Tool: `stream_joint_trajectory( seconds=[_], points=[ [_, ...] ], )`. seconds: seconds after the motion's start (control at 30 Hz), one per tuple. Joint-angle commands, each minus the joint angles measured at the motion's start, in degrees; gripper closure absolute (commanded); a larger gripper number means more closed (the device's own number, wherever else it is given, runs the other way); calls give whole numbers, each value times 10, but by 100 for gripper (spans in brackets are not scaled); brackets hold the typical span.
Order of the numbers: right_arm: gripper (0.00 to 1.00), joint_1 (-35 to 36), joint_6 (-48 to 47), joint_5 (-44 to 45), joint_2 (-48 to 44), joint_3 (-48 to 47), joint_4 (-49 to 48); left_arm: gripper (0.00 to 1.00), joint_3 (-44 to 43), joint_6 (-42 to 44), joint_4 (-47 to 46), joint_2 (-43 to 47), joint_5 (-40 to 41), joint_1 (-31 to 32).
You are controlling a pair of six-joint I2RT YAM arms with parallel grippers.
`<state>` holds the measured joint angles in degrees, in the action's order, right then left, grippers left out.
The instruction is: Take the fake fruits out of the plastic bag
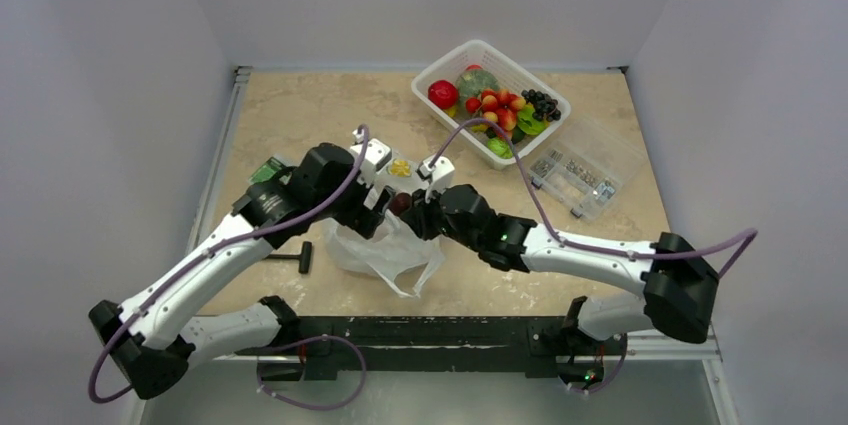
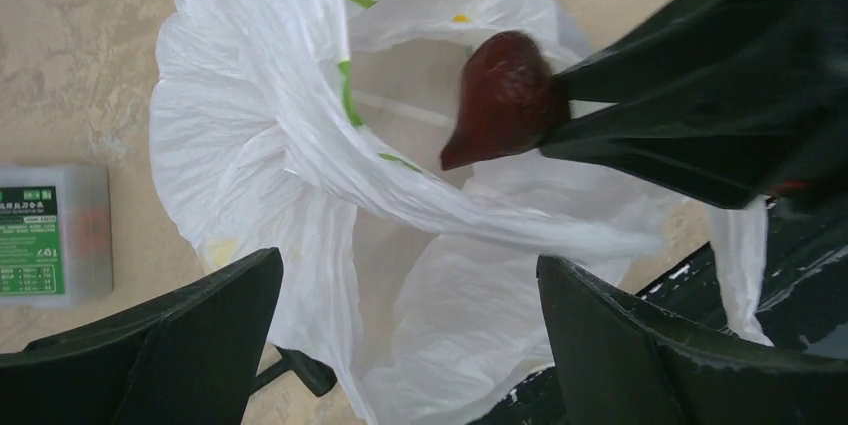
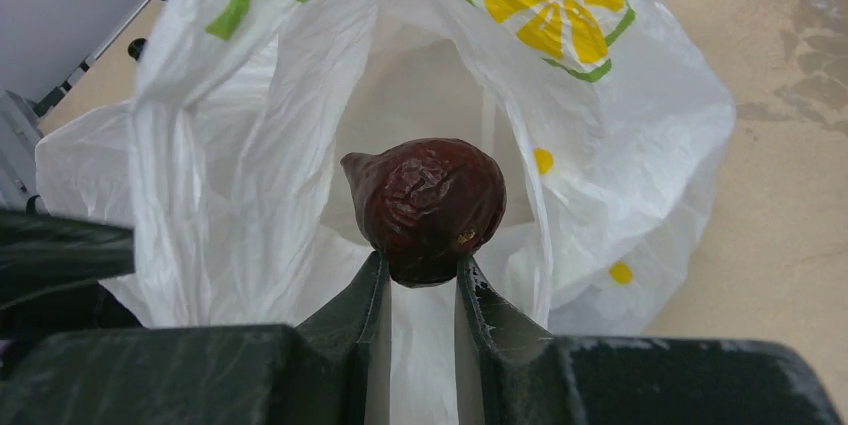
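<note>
The plastic bag, white with yellow-and-green prints, lies crumpled near the table's front edge, its mouth gaping. My right gripper is shut on a wrinkled dark red fruit, held above the bag's opening. The left wrist view shows the same fruit pinched at its end by the right fingers. My left gripper hangs open over the bag, with only loose plastic below its spread jaws. Other fake fruits lie in the basket: a round red fruit, a berry bunch and dark grapes.
A white lattice basket stands at the back right, also holding a green squash. A clear lidded box sits to its right. A green-labelled box lies left of the bag, and a black T-shaped tool beside it.
</note>
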<state>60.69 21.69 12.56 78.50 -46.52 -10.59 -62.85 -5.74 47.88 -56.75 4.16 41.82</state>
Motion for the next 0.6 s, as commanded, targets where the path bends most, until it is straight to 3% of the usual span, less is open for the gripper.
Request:
stream_joint_trajectory(
  seconds=[0.0,0.3,0.5,0.57],
  points=[
    [100,0,25,42,-80,3,98,0,-46,4,34,-63,68,2],
    [100,-12,18,195,-160,-24,247,0,-61,-75,17,-38,42,7],
    [100,-93,14,173,-195,-11,253,0,-55,-159,3,5,-30,18],
    [100,-101,6,172,-204,-11,246,0,-59,-198,4,14,-6,34]
  ],
)
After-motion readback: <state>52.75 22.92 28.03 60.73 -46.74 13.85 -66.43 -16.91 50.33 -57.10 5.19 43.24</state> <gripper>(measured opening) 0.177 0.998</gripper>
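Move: Up and to the right of the right hand, which already grips the dark red fruit, the white basket's middle lies about 22 cm ahead, 18 cm to the right and 13 cm below. The plastic bag is just under this hand, its middle some 3 cm back, 4 cm to the left and 10 cm down; the clear parts box sits about 7 cm ahead, 38 cm to the right and 15 cm lower. From the left hand the basket is some 22 cm ahead, 22 cm right and 18 cm down. Carrying the dark red fruit away from the bag's mouth towards the basket, the right hand sweeps about 13 cm to the right, rising some 3 cm early on and edging forward late, while it turns roughly 20 degrees clockwise with its pinch kept. Over the bag, the left hand, still wide open, dips nearly 3 cm and then rises again, drawing slightly back. ##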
